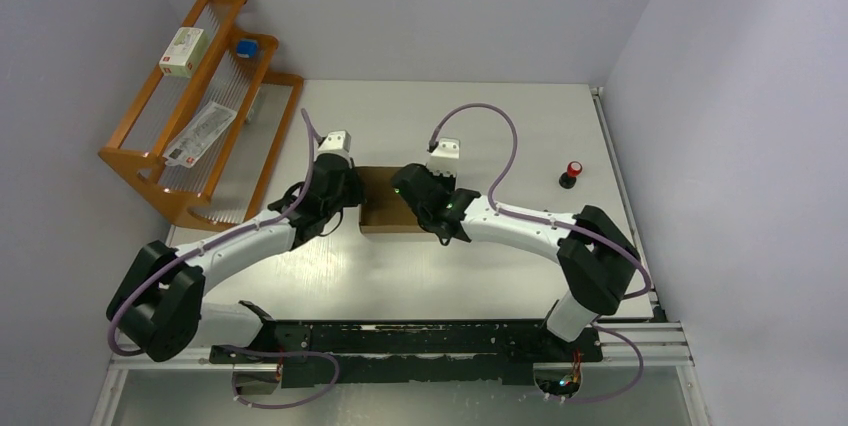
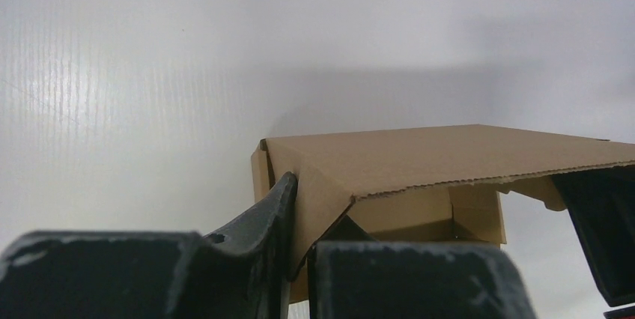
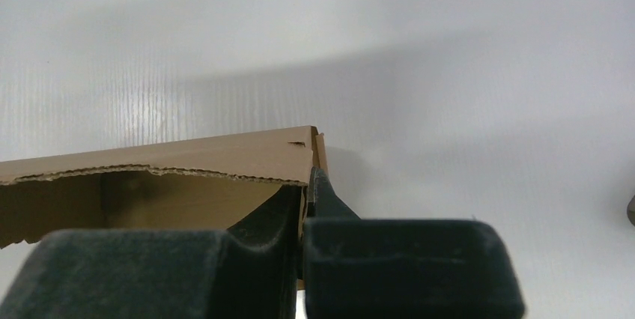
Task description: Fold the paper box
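Observation:
The paper box point(image 1: 383, 208) is brown corrugated cardboard, partly folded, standing in the middle of the white table between the two arms. My left gripper point(image 1: 352, 196) is at its left wall. In the left wrist view the box point(image 2: 419, 158) has its top panel lying over an open inside, and my left gripper point(image 2: 311, 203) is shut on the side wall, one finger outside and one inside. My right gripper point(image 1: 412, 196) is at the right wall. In the right wrist view it point(image 3: 305, 188) is shut on the right wall of the box point(image 3: 187, 158).
A wooden rack point(image 1: 160, 158) stands at the back left, holding a small white box point(image 1: 185, 51), a blue item point(image 1: 245, 46) and a flat packet point(image 1: 200, 134). A red button point(image 1: 571, 174) sits at the right. Walls close the back and right sides.

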Robot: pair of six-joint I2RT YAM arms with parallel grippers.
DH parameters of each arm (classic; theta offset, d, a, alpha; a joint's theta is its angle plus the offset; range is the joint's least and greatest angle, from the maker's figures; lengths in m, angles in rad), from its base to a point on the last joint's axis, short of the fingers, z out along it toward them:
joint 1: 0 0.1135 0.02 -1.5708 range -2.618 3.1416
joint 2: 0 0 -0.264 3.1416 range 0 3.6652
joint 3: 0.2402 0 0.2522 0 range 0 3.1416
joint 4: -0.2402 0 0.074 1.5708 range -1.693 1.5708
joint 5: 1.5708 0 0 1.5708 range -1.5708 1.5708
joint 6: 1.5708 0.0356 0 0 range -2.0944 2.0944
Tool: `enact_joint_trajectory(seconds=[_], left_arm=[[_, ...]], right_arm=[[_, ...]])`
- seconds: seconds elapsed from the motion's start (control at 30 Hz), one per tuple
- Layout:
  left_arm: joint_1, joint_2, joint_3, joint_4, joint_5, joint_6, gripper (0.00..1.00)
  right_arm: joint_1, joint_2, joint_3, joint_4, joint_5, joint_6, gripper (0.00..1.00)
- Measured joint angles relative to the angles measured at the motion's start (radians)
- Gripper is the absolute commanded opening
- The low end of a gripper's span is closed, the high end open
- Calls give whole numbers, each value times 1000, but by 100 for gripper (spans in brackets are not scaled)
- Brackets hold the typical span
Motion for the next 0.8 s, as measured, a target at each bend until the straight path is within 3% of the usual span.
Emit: enact_joint_trajectory(seconds=[0.4,0.67,0.8], left_arm=[[-19,-44,-75,44,-10,-18,15],[-24,-93,-144,57,-6,-18,16],[-26,-104,-164,60,-6,-18,17]], right_arm=[[58,-7,-65,31,77,76,11],[101,-53,-137,28,76,94,29],[118,-97,-174,34,76,97,45]])
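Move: The box's near wall, where the lid's free edge is headed, lies about 4 cm back from my left hand, 7 cm to its right and 8 cm down; from my right hand it is some 4 cm back, 7 cm to the left and 8 cm down. The lid's middle is roughly 4 cm ahead and 7 cm right of my left hand, 3 cm lower. Its hinge at the far wall is about 8 cm ahead of my right hand, 7 cm left and 7 cm below. With the lid's end flaps still between my fingers, I draw both hands back towards myself and down, bringing the free edge over towards the box's near wall: my left about 3 cm back and 2 cm down, easing slightly left, its opening barely changed. My right goes back some 4.5 cm, sinks 2 cm, then rises a touch as its fingers open and let go of the right flap. ##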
